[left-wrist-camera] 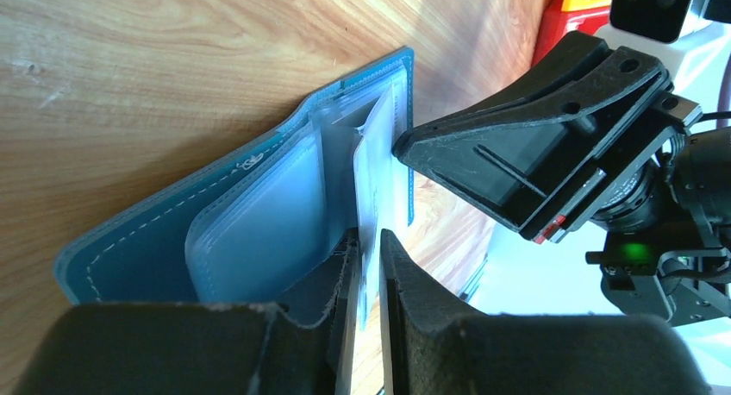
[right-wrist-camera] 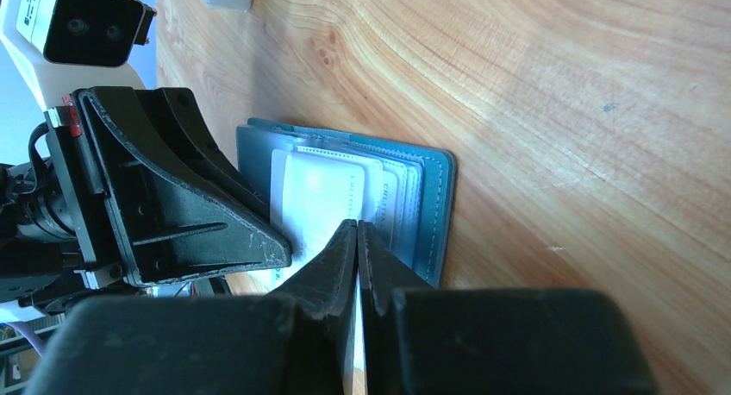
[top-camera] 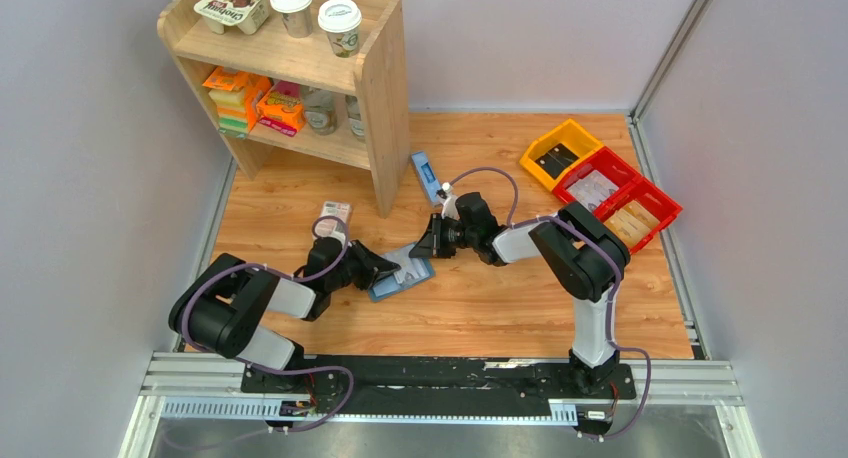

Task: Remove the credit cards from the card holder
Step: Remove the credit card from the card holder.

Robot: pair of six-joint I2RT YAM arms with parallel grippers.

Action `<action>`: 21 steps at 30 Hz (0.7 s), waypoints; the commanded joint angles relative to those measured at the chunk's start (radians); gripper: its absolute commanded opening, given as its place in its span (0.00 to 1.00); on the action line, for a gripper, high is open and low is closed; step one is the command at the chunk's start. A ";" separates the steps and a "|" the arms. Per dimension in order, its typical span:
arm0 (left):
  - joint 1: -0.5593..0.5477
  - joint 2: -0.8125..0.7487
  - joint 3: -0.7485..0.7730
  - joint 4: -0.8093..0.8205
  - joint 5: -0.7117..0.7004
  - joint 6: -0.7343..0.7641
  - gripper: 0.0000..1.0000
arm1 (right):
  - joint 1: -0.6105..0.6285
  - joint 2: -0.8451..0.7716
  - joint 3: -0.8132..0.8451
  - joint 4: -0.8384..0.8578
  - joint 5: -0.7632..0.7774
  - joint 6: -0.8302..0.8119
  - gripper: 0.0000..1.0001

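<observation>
The teal card holder [top-camera: 412, 273] lies open on the wooden table between my two grippers. Its clear inner sleeves [left-wrist-camera: 259, 231] fan up from the teal cover [left-wrist-camera: 129, 248], and pale cards [right-wrist-camera: 310, 188] show inside them. One sleeve with a card stands upright between the fingers of my left gripper [left-wrist-camera: 369, 240]. These jaws stand slightly apart, with a gap beside the sheet. My right gripper [right-wrist-camera: 357, 225] comes from the opposite side, shut, its tips against the top edge of that upright sleeve. I see nothing between its jaws. In the top view the left gripper [top-camera: 388, 270] and right gripper [top-camera: 420, 246] meet over the holder.
A wooden shelf unit [top-camera: 380, 78] with cups and packs stands at the back left. A narrow blue-and-white box [top-camera: 425, 175] lies beside its foot, and a pink patterned pack [top-camera: 335, 214] lies near the left arm. Yellow [top-camera: 560, 153] and red bins [top-camera: 620, 193] sit at the back right.
</observation>
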 commanded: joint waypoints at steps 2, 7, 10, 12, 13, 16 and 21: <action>-0.001 -0.056 -0.019 0.075 -0.029 -0.041 0.20 | 0.001 0.070 -0.053 -0.130 0.107 -0.040 0.05; -0.001 -0.137 -0.024 -0.008 -0.053 -0.020 0.11 | -0.001 0.074 -0.053 -0.128 0.110 -0.039 0.05; -0.001 -0.163 -0.023 -0.047 -0.061 -0.009 0.06 | -0.001 0.072 -0.052 -0.128 0.112 -0.039 0.05; -0.001 -0.174 -0.020 -0.061 -0.062 0.000 0.01 | -0.002 0.069 -0.052 -0.128 0.113 -0.039 0.05; -0.001 -0.179 -0.019 -0.064 -0.061 0.002 0.00 | -0.001 0.069 -0.052 -0.128 0.113 -0.039 0.05; -0.001 -0.196 -0.018 -0.107 -0.061 -0.001 0.00 | -0.005 0.069 -0.053 -0.128 0.115 -0.039 0.05; -0.001 -0.338 0.045 -0.485 -0.091 0.074 0.00 | -0.010 0.069 -0.055 -0.127 0.117 -0.039 0.06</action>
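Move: The credit card stands already partly out of its pocket between the left fingers, its middle about 2 cm to their right, 1 cm ahead and 1 cm lower. The card holder's middle is roughly 2 cm right, 1 cm back and 2 cm down from that hand; the white pack lies some 12 cm left and 10 cm ahead, the blue box 6 cm right and 18 cm ahead. From the right hand, the card is about 2 cm left and 2 cm back. The left fingers, part-open astride the credit card's edge, shut fully and pinch it while the hand rises about 1.5 cm, then the hand draws the card left and slightly back out of its pocket, some 1.5 cm to the left in all, with hardly any turn of the wrist. The right hand stays put with its fingers nearly shut, still gripping the upper part of the card holder's pocket page against the pull. ##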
